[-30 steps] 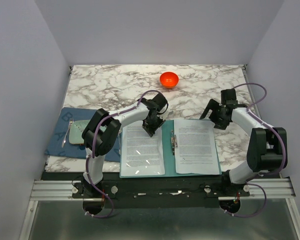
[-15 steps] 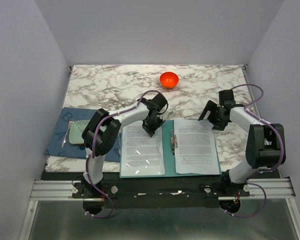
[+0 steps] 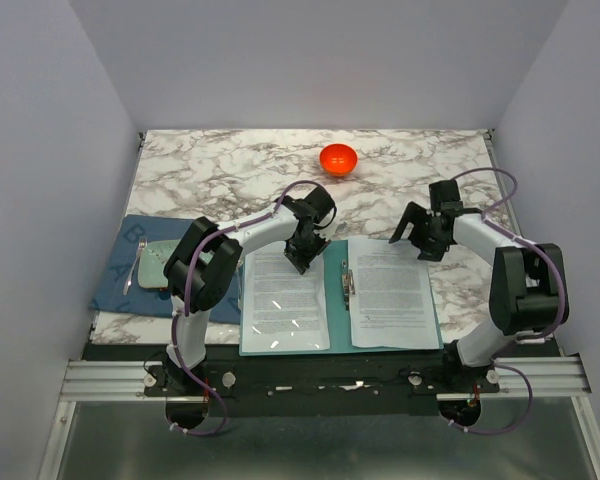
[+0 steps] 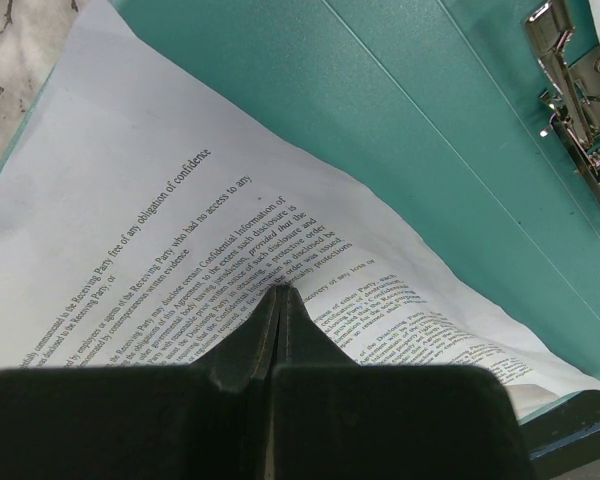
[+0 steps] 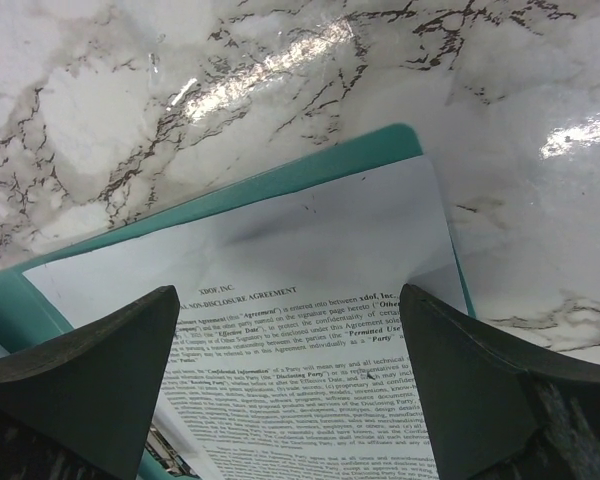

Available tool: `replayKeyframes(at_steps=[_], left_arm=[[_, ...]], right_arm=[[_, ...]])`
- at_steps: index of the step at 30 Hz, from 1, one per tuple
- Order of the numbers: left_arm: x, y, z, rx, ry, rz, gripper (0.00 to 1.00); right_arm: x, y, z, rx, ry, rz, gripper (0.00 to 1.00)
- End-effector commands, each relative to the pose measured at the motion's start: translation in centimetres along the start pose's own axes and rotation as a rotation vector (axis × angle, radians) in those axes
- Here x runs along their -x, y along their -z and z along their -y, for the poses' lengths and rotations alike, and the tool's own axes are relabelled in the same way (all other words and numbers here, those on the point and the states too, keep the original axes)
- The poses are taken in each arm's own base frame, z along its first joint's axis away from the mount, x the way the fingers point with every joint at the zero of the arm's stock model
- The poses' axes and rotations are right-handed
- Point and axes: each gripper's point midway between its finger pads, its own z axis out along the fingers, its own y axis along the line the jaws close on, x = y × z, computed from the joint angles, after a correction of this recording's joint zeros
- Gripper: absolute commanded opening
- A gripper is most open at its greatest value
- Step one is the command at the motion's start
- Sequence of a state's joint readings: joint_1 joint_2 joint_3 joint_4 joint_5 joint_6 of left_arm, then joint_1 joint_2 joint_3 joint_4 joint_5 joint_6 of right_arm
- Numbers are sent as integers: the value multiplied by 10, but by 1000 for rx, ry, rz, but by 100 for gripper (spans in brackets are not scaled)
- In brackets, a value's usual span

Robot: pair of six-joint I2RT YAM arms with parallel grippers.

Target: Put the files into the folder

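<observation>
The teal folder [image 3: 335, 300] lies open flat at the table's near edge, its metal clip [image 4: 575, 110] on the spine. Files lie on both halves: a left sheet [image 3: 283, 295] and a right sheet [image 3: 388, 295]. My left gripper [image 3: 302, 262] is shut, its tip [image 4: 277, 290] touching the left sheet [image 4: 180, 200] near its far right corner, where the paper bows up off the teal cover [image 4: 380, 120]. My right gripper [image 3: 420, 240] hangs open over the right sheet's far edge [image 5: 310, 260]. Nothing sits between its fingers [image 5: 100, 360], and the folder corner [image 5: 230, 195] shows beyond.
An orange-red bowl [image 3: 338, 158] stands at the back middle of the marble table. A dark blue mat [image 3: 120, 285] at the left carries a pale green tray [image 3: 165, 265] and a thin utensil [image 3: 140, 262]. Grey walls close in on three sides.
My right arm has moved slightly left, its open gripper still near the right sheet's far corner. The left arm has stayed put.
</observation>
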State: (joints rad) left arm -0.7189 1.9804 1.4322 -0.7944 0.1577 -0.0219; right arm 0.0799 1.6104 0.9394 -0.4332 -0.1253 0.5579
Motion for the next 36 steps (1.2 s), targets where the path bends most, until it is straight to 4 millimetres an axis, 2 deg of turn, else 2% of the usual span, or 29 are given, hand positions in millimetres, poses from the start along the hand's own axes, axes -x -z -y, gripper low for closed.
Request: replayKeyframes(at_steps=[1,7,12,18,21,23,24,25,27,29,30,31,33,34,36], left_arm=[[7,8,3,-18,-17,25,0],[7,8,3,-18,-18,27,0],[6,7,3,-16,-20,22,0],[5,6,3,-18,-20,21,0],[7,6,3,-16,-20,22,0],[9,6,2,-13,-20,24,0],[13,8,2,-11,-21,30,0],[13,6,2,-12,-20,22,0],[13,5,1,-10,-19,18,0],[11,1,0,-6,-18,10,0],[7,-2,-1,-3,-16,1,0],[5,-4,-2,-3,-14,-5,0],[0,-8,-2,-6,-12,-19,0],[0,-10,-2,-8,-11,-22,0],[-2,-11,-3,-8,-9,-26,0]], right_arm=[[0,-9,-8,15,8,-12,100],[-17,-20,-23,7,52,-47,100],[-21,-18,-29,11,66,-43,100],[-18,-3,-38,48,70,-14,100],[-13,10,-49,103,82,26,100],[-7,21,-67,203,104,58,99],[-13,21,-68,231,108,50,98],[-10,27,-87,337,131,68,95],[-14,35,-102,454,158,84,91],[-26,42,-121,617,209,68,85],[-31,40,-124,655,216,44,82],[-37,48,-135,750,254,26,76],[-53,46,-137,806,264,-24,72],[-57,52,-146,883,292,-36,63],[-72,54,-146,930,285,-64,53]])
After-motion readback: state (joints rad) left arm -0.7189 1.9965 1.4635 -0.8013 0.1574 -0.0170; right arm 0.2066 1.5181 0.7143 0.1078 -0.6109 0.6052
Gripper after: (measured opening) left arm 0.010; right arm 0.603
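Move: The metal clip on the folder's spine lies about 15 cm left of the right hand, some 9 cm nearer the base and about 1 cm lower. The right page's middle is roughly 11 cm back and 4 cm left of this hand, whose open fingers are at the page's far right corner. For the left hand, closed and down on the left page, the clip is about 12 cm right and 3 cm back; that page's middle is 6 cm back, 4 cm left. Already down at the right page's far right corner, the right hand's wide-open fingers drag the page and folder left, travelling about 4 cm almost level. They then lift off roughly 5 cm and swing some 8 cm farther left towards the spine, the fingers partly closing as the wrist tilts about 30 degrees. The left hand's shut fingertips keep to one spot on the left page, bar a brief lift of under a centimetre. ##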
